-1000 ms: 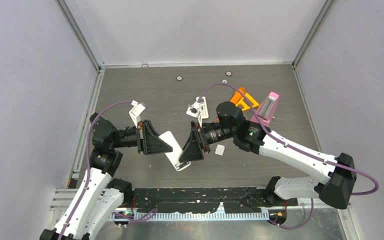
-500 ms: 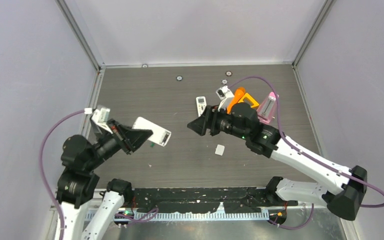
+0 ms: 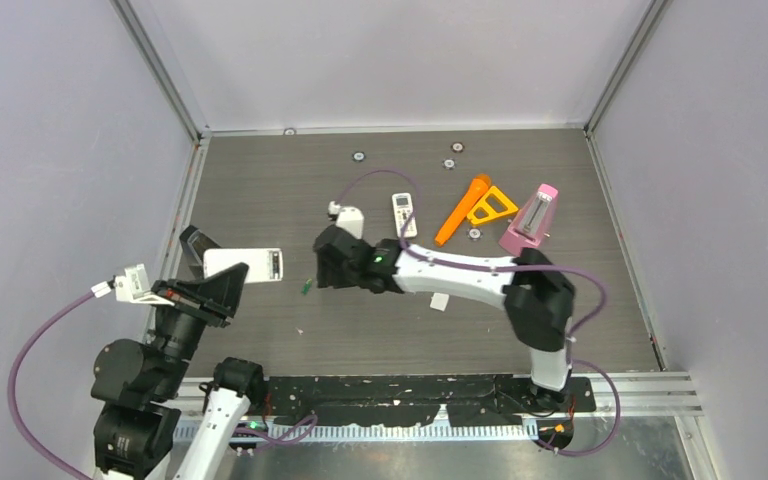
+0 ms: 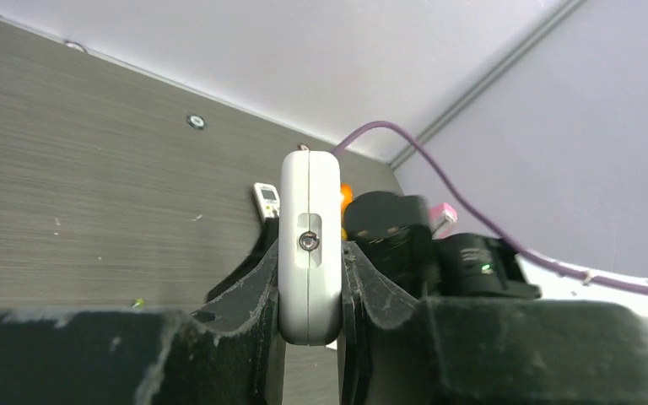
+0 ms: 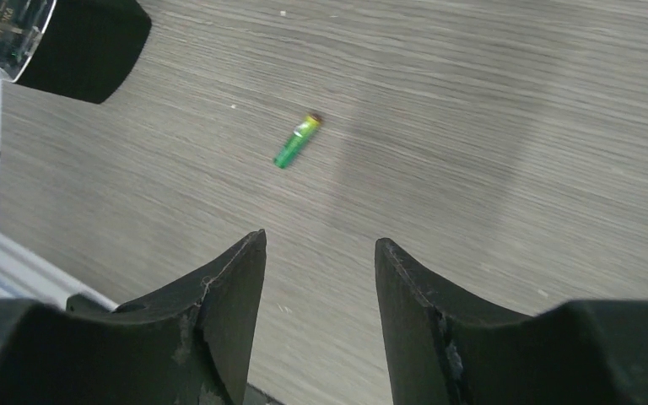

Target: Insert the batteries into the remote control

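My left gripper (image 3: 226, 282) is shut on a white remote control (image 3: 245, 265) and holds it above the table's left side. In the left wrist view the remote (image 4: 310, 245) stands edge-on between the jaws. A green battery (image 3: 304, 287) lies on the table just right of the remote. My right gripper (image 3: 320, 270) is open and empty, low over the table beside that battery. In the right wrist view the battery (image 5: 297, 141) lies ahead of my open gripper (image 5: 321, 246). The purple and dark batteries are out of view.
A small white remote (image 3: 403, 213) lies mid-table. An orange tool (image 3: 465, 208), an orange triangle (image 3: 491, 205) and a pink metronome (image 3: 530, 220) stand at the back right. A small white cover piece (image 3: 440, 300) lies under the right arm.
The left arm has drawn back toward the left with the remote. The right arm has swung left and down to the table beside the green battery.
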Available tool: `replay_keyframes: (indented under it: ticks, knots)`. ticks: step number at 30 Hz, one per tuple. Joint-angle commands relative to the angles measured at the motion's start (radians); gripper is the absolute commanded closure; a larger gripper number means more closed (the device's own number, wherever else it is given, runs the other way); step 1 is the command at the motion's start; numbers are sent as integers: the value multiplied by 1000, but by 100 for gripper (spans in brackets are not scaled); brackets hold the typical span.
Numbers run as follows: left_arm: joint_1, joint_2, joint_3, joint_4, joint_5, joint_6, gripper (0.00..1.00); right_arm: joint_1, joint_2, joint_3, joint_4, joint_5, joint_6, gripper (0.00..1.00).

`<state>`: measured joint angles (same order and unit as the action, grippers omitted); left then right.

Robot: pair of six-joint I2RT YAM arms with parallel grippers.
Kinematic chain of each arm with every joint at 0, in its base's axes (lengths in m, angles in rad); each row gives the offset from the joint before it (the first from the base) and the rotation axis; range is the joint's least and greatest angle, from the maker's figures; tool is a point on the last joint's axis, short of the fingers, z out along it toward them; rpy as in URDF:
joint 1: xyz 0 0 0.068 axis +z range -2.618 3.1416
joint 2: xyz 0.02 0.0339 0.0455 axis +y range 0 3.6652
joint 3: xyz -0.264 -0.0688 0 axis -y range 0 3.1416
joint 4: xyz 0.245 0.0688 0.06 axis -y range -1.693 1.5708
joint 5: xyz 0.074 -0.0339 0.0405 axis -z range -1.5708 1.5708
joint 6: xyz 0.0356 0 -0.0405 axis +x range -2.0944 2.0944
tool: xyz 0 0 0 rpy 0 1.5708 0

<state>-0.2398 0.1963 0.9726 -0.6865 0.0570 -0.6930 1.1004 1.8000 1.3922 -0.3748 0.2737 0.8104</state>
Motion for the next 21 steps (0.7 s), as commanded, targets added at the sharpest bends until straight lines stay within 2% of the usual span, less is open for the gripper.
replay_keyframes:
  ticks: [1,3,10,14,16,21]
  knots:
    - [5,-29,24,-5,-120,-29,100,68,188,222,-105,147,38,45]
    - [5,-42,34,-20,-141,-32,100,82,246,270,-58,145,-46,45]
    - [5,-80,73,-27,-221,-26,100,77,321,293,133,-109,-526,48]
    - [5,-73,70,4,-211,-38,100,37,365,327,131,-166,-622,58]
    - [4,-66,71,1,-208,-40,100,18,396,357,110,-164,-636,72]
    - [5,-52,66,-5,-200,-47,100,-15,467,424,94,-184,-655,83]
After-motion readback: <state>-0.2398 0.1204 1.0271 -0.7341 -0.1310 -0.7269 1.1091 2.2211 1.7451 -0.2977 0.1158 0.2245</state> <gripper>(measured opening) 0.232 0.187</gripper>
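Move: The green battery lies about 10 cm left of the empty right hand, some 3 cm ahead and 12 cm below. On the table, the black case stands about 21 cm left of the battery and 6 cm farther out; the white cover lies about 28 cm right of the battery and 4 cm nearer. From the remote-holding left hand, the battery is roughly 13 cm ahead, 3 cm right and 36 cm down. Right hand swings about 8 cm left and 7 down towards the battery, fingers closing empty; left hand shifts left. ##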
